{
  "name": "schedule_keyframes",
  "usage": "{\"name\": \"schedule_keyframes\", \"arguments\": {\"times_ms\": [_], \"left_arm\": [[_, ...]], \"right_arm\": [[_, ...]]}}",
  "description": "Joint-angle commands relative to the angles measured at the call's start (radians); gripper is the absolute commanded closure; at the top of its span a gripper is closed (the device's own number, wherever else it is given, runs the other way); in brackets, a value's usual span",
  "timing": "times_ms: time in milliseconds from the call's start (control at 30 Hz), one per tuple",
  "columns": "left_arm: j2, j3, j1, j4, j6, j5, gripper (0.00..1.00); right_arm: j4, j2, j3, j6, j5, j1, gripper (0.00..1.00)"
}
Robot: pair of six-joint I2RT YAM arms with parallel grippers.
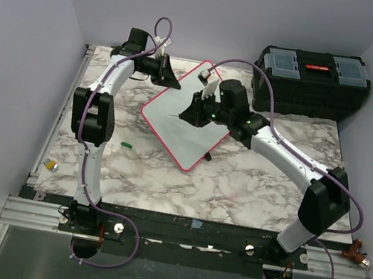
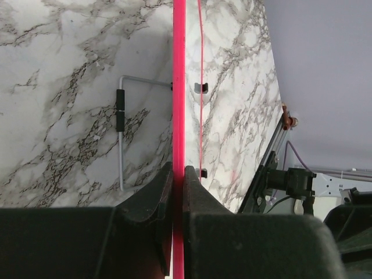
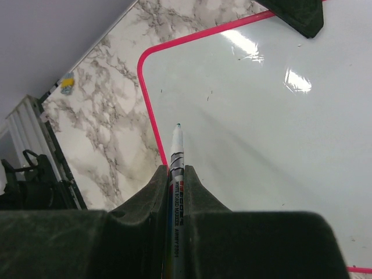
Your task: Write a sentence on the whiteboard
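Observation:
The whiteboard (image 1: 187,129), white with a red-pink rim, stands tilted and turned diagonally on the marble table. My left gripper (image 1: 173,84) is shut on its upper-left rim. In the left wrist view the rim (image 2: 179,87) runs edge-on between the jaws of that gripper (image 2: 179,168). My right gripper (image 1: 188,115) hovers over the board, shut on a whiteboard marker (image 3: 176,152). The marker's green tip points at the board (image 3: 261,133) close to a rounded corner; whether it touches I cannot tell. The sentence is out of view: the white face shows only small dark specks.
A black toolbox (image 1: 312,82) stands at the back right. A small green cap (image 1: 127,145) lies on the table left of the board. A yellow-grey object (image 1: 53,166) sits at the left edge. A grey wire bracket (image 2: 121,133) lies beside the board's rim.

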Motion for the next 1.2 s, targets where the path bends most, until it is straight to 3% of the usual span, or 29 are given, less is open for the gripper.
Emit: {"name": "schedule_keyframes", "arguments": {"times_ms": [0, 433, 1167], "left_arm": [[-0.037, 0.026, -0.028, -0.024, 0.047, -0.057, 1.0], [-0.035, 0.064, -0.056, -0.062, 0.07, -0.086, 1.0], [-0.041, 0.066, -0.086, -0.073, 0.08, -0.105, 1.0]], "right_arm": [[-0.035, 0.056, 0.094, -0.084, 0.129, 0.063, 0.99], [-0.067, 0.165, 0.216, -0.108, 0.248, 0.109, 0.99], [-0.061, 0.232, 0.274, -0.094, 0.231, 0.128, 0.99]]}}
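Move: Near the board's left rounded corner lies the bare spot where the right hand's marker is headed: about 4 cm ahead, 11 cm to the left and 4 cm below that hand. From the same hand, the corner itself is 2 cm ahead and 14 cm left, and the left gripper on the board's rim is 12 cm ahead and 4 cm left. From the left hand, the spot is some 8 cm back and 7 cm left. Carrying the still-gripped marker left about 4 cm over the whiteboard, the right hand then swings forward some 3 cm while sinking 1 to 2 cm, and eases a last centimetre left, its wrist turning about 10 degrees, until the tip comes down onto the board near its left corner. The left hand keeps its pinch on the rim, drawing it 2 cm right and slightly up. ##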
